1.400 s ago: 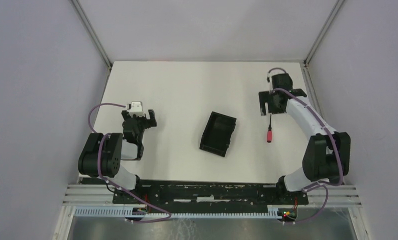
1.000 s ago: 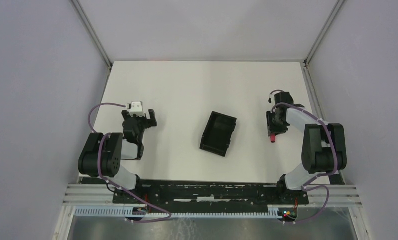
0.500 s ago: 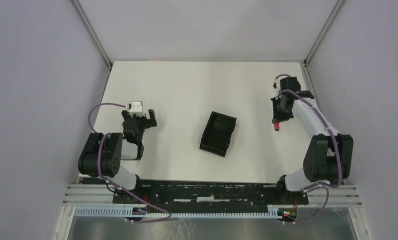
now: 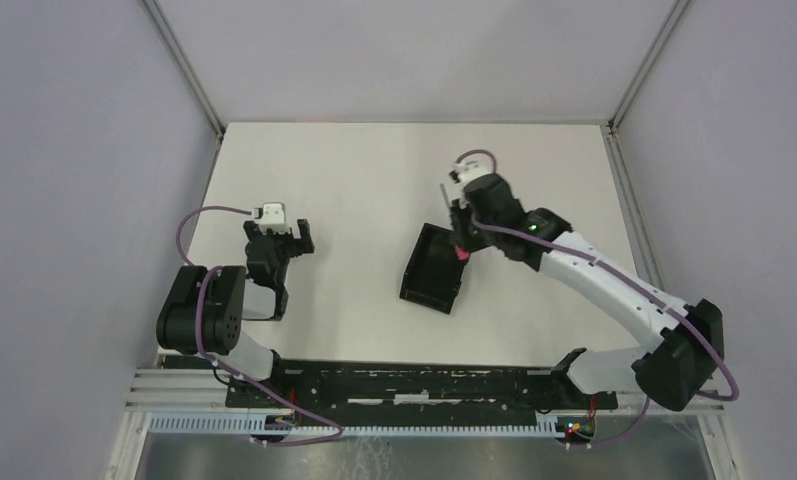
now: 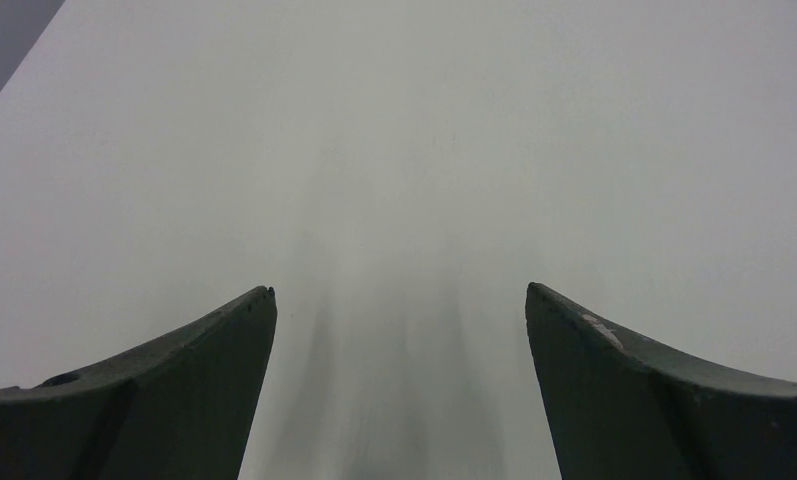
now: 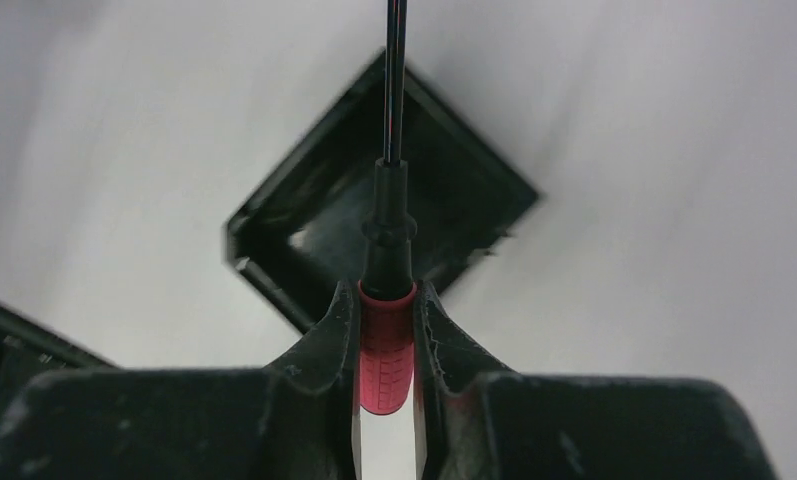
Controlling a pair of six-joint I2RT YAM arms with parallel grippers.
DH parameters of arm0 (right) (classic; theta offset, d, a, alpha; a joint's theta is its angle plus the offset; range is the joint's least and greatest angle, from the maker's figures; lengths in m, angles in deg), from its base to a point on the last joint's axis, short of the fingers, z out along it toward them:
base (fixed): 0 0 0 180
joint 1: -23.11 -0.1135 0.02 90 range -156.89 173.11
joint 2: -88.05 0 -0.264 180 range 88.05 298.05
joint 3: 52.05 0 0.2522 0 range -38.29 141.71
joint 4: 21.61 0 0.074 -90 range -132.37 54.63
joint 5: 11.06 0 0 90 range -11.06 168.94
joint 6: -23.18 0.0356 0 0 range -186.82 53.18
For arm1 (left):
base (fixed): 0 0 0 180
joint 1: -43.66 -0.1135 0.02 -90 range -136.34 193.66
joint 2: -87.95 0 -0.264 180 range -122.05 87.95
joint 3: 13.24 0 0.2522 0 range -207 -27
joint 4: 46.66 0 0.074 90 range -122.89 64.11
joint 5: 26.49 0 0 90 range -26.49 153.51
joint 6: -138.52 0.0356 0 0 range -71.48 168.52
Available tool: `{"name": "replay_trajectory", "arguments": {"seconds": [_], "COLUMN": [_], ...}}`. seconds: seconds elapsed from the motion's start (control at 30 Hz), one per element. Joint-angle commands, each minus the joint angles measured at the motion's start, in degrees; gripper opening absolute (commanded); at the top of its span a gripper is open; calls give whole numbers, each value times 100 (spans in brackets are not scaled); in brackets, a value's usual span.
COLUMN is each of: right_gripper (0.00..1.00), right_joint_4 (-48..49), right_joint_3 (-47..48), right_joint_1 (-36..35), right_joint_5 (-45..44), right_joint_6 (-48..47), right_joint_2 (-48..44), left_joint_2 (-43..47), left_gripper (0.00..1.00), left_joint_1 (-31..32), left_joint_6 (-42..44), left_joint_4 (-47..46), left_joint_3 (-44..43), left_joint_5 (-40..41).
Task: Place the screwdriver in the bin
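My right gripper [image 4: 461, 236] is shut on the red handle of the screwdriver [image 6: 386, 345] and holds it above the far right part of the black bin [image 4: 436, 268]. In the right wrist view the dark shaft points away from me over the bin [image 6: 314, 235], and the gripper [image 6: 386, 300] clamps the handle on both sides. A bit of red handle shows in the top view [image 4: 463, 254]. My left gripper [image 4: 286, 237] rests at the left of the table, open and empty; it also shows in the left wrist view [image 5: 399, 300].
The white table [image 4: 374, 170] is bounded by grey walls and metal posts on the left, right and far sides. The arm bases sit on a black rail [image 4: 414, 385] at the near edge.
My right gripper closed on the screwdriver at the right of the table, lifted it, and carried it left to above the bin. The left arm has not moved.
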State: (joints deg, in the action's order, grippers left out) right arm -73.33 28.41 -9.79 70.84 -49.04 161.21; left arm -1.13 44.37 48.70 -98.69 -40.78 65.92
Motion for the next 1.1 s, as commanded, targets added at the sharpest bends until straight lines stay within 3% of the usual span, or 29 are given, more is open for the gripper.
{"name": "replay_trajectory", "arguments": {"seconds": [0.0,0.17,0.47,0.63,0.97,1.07], "right_gripper": [0,0,0,43,73,97], "right_joint_4": [734,1074,1600,1545,1479,1431], "right_joint_3": [-209,-448,-831,-752,-312,-129], "right_joint_1": [-1227,-1610,-1648,-1649,-1647,-1654], "right_joint_5": [-567,-685,-572,-787,-997,-1077], "right_joint_6": [785,965,1077,1098,876,709], "right_joint_2": [465,909,1357,1413,947,790], "left_joint_2": [92,92,91,92,92,92], "left_gripper": [100,100,100,100,100,100], "left_joint_1": [-11,-12,-10,-11,-12,-10], "left_joint_6": [-183,-186,-183,-186,-186,-186], "left_joint_4": [-145,-144,-149,-151,-151,-149], "left_joint_3": [-46,-46,-46,-46,-46,-46], "left_joint_5": [-57,-57,-57,-57,-64,-57]}}
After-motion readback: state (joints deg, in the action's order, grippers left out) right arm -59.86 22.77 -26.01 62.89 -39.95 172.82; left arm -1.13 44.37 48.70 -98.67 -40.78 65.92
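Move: The right hand holds the screwdriver by its red handle, with the black bin below and to its left: the bin's middle is about 9 cm to the left, roughly 1 cm nearer the base and some 17 cm down. Nothing else stands near the bin. From the idle, open left hand, the bin lies about 42 cm to the right, 8 cm back and 5 cm below. Swinging left and slightly back over the bin, about 9 cm across, the right hand keeps its hold on the screwdriver and turns some 10 degrees counter-clockwise, then sinks to about 11 cm below its starting height. There the fingers open wide, letting go of the red handle, and the empty hand rises again by about 4 cm, easing a little forward. ##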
